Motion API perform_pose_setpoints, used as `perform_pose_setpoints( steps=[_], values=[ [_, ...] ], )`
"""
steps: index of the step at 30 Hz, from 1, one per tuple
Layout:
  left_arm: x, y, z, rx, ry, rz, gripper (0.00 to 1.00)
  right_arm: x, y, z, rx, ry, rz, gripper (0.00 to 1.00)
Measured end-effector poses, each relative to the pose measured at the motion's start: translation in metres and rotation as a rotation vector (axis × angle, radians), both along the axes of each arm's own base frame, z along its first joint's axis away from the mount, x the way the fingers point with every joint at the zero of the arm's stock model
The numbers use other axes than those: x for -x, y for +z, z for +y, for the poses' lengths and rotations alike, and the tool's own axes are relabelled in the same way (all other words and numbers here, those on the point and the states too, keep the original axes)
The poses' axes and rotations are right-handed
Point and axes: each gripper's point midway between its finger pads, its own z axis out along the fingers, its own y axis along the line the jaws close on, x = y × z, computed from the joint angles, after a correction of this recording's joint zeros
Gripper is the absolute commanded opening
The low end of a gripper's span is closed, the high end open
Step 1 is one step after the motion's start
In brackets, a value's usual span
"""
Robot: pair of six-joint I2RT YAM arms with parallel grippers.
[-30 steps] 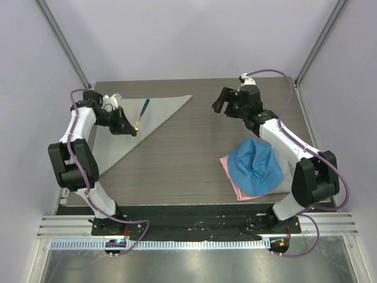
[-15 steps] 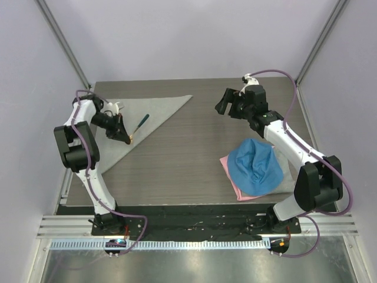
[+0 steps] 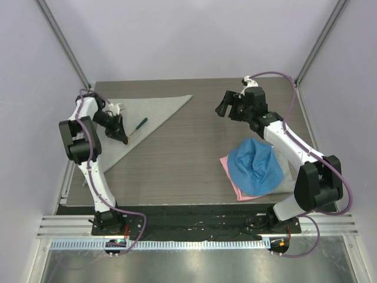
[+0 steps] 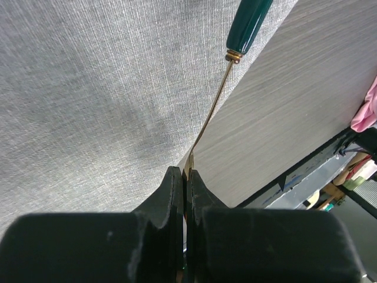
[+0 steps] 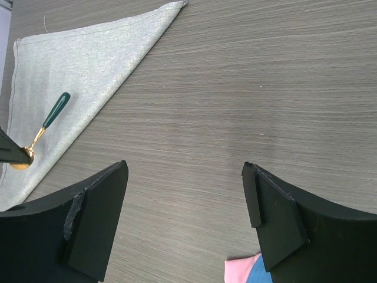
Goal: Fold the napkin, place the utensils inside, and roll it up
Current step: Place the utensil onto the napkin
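The light grey napkin (image 3: pixel 150 109) lies folded into a triangle at the table's back left, and shows too in the left wrist view (image 4: pixel 100 100) and the right wrist view (image 5: pixel 88 65). My left gripper (image 3: pixel 124 138) (image 4: pixel 187 174) is shut on the gold bowl end of the spoon (image 3: pixel 141 124). The spoon's dark green handle (image 4: pixel 250 20) points away from the gripper, over the napkin's diagonal edge. From the right wrist the spoon (image 5: pixel 56 111) appears small at the left. My right gripper (image 3: pixel 222 105) (image 5: pixel 185 194) hangs open over bare wood at the back middle, holding nothing.
A blue cloth (image 3: pixel 256 165) lies heaped on a pink cloth (image 3: pixel 231 177) at the near right, under the right arm's forearm. The pink corner (image 5: pixel 241 270) shows between the right fingers. Wooden tabletop (image 3: pixel 188 153) separates the napkin from these cloths.
My left gripper has carried the spoon a little nearer and lower along the napkin's diagonal edge. The left arm's elbow has swung up. The right gripper shifted slightly right.
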Motion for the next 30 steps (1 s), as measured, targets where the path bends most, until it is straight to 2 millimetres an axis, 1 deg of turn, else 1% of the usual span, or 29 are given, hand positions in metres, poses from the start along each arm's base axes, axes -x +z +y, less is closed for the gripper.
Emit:
perform_pose_setpoints(
  steps=[4, 6, 12, 16, 18, 20, 21, 25, 30],
  values=[
    [-0.01, 0.001, 0.004, -0.011, -0.007, -0.012, 0.0, 0.0, 0.0, 0.0, 0.001, -0.001, 0.002, 0.87],
    [-0.012, 0.0, 0.005, -0.013, -0.01, -0.012, 0.0, 0.001, -0.001, -0.001, 0.003, -0.002, 0.005, 0.87],
    [-0.005, -0.009, 0.005, -0.006, -0.025, 0.032, 0.0, 0.002, -0.003, -0.002, 0.008, -0.005, 0.015, 0.87],
    [-0.002, -0.011, 0.004, -0.002, -0.026, 0.047, 0.01, 0.003, -0.005, -0.002, 0.009, -0.005, 0.021, 0.87],
    [-0.002, -0.012, 0.005, -0.004, -0.027, 0.053, 0.04, 0.003, -0.005, -0.002, 0.009, -0.005, 0.021, 0.87],
    [-0.001, -0.013, 0.005, -0.006, -0.026, 0.059, 0.12, 0.003, -0.005, -0.002, 0.009, -0.005, 0.021, 0.87],
    [-0.002, -0.015, 0.006, -0.008, -0.025, 0.062, 0.18, 0.003, -0.005, -0.002, 0.009, -0.005, 0.022, 0.87],
    [-0.003, -0.02, 0.009, -0.03, -0.02, 0.076, 0.26, 0.003, -0.005, -0.002, 0.009, -0.005, 0.022, 0.87],
    [-0.005, -0.025, 0.014, -0.06, -0.007, 0.093, 0.32, 0.003, -0.005, -0.002, 0.007, -0.006, 0.025, 0.87]
  ],
)
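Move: The left gripper still pinches the utensil by its golden bowl. Its resting spot on the folded napkin is nearly straight below, about 3 cm down, just inside the diagonal edge. The utensil's green handle reaches away some 7 cm ahead and 6 cm to the right; the napkin's middle is about 7 cm ahead and 1 cm left. From the right hand, that spot lies roughly 40 cm left, 6 cm back and 18 cm below. Ease the left gripper down onto the napkin by about 2.5 cm, keeping the bowl pinched at first; nudge it forward a centimetre and back early on, then let it drift about 1 cm left with a slight tilt of 5 degrees. Near the bottom, open the fingers to nearly a third and let go of the bowl. ##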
